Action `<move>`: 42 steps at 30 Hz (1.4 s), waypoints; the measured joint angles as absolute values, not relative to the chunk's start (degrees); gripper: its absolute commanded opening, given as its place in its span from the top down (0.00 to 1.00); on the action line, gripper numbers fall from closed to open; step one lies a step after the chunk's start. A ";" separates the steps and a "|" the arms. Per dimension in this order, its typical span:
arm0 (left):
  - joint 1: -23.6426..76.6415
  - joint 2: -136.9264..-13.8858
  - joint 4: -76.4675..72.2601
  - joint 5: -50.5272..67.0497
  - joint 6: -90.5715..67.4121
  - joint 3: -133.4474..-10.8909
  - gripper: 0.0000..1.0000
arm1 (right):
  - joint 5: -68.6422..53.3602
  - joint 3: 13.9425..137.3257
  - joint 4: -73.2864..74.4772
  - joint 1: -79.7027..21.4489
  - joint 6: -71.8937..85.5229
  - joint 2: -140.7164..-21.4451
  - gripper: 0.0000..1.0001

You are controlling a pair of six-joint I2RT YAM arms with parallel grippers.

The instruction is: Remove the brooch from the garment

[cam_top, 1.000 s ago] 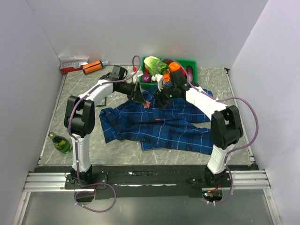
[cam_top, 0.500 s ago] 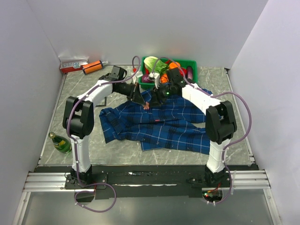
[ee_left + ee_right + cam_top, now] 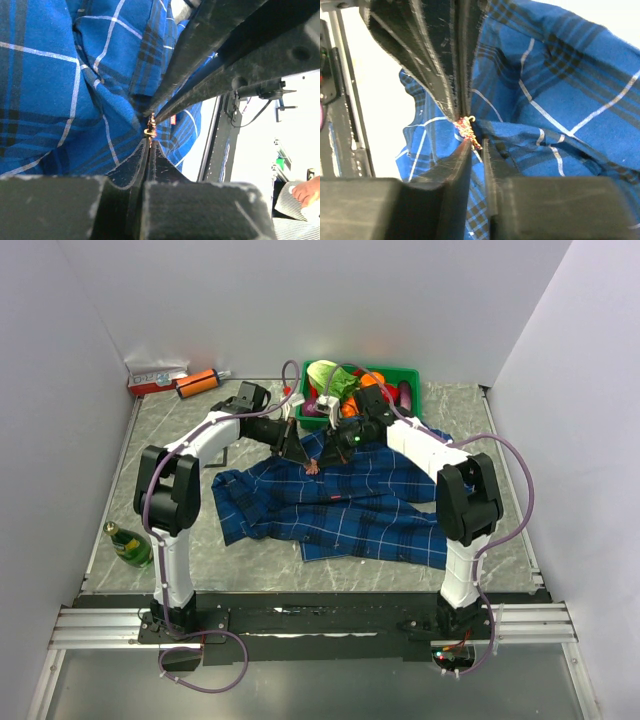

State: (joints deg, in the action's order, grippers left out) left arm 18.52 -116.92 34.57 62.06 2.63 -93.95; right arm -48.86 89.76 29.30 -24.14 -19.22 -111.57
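The dark blue plaid garment (image 3: 350,510) lies spread across the middle of the table. The tiny gold and pinkish brooch (image 3: 312,467) sits near its far edge, between the two grippers. My left gripper (image 3: 300,458) is shut on the brooch (image 3: 149,131), pinching it between its tips (image 3: 150,142). My right gripper (image 3: 476,142) comes from the other side, its jaws drawn close with the lower end of the brooch (image 3: 466,127) between the tips. The left fingers (image 3: 440,65) meet the brooch from the side.
A green bin (image 3: 408,374) of vegetables stands right behind the grippers. A green bottle (image 3: 128,545) lies at the left edge, and an orange tool (image 3: 197,383) and a red-white box (image 3: 157,377) at the back left. A small red tag (image 3: 336,496) is sewn on the garment.
My right arm has swung left toward the brooch and its jaws have narrowed around it. The left arm and the garment have stayed put.
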 measured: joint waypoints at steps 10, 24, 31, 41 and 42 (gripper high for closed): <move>17.67 -115.44 33.98 56.60 3.42 -93.49 0.49 | -51.37 91.96 34.39 -23.66 -21.30 -111.57 1.00; 21.87 -91.22 10.74 34.94 7.94 -65.69 0.48 | -64.25 98.28 38.39 -18.85 -10.02 -116.53 1.00; 28.56 -91.22 2.52 23.66 13.04 -65.10 0.47 | -71.68 98.21 35.55 -17.80 -2.94 -119.28 1.00; 32.49 -91.24 -3.27 15.07 22.11 -62.61 0.48 | -78.50 94.13 25.78 -14.31 9.67 -121.12 1.00; 32.62 -91.24 -3.53 15.07 22.50 -62.61 0.48 | -79.40 93.60 23.68 -14.15 11.64 -121.43 1.00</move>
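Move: The left hand is already shut on the brooch, which sits about 2 cm to its right and 1 cm below the hand point. From the right hand's part-open fingers the brooch lies some 2 cm left and 1 cm down. The red label is about 7 cm back and 5 cm right of the brooch, roughly 4 cm lower; the vegetable basket is some 17 cm ahead and 11 cm right of it, about 3 cm lower. The right pinches the brooch and rises 3 cm, while the left lets go, backs 5 cm left, then returns open. ##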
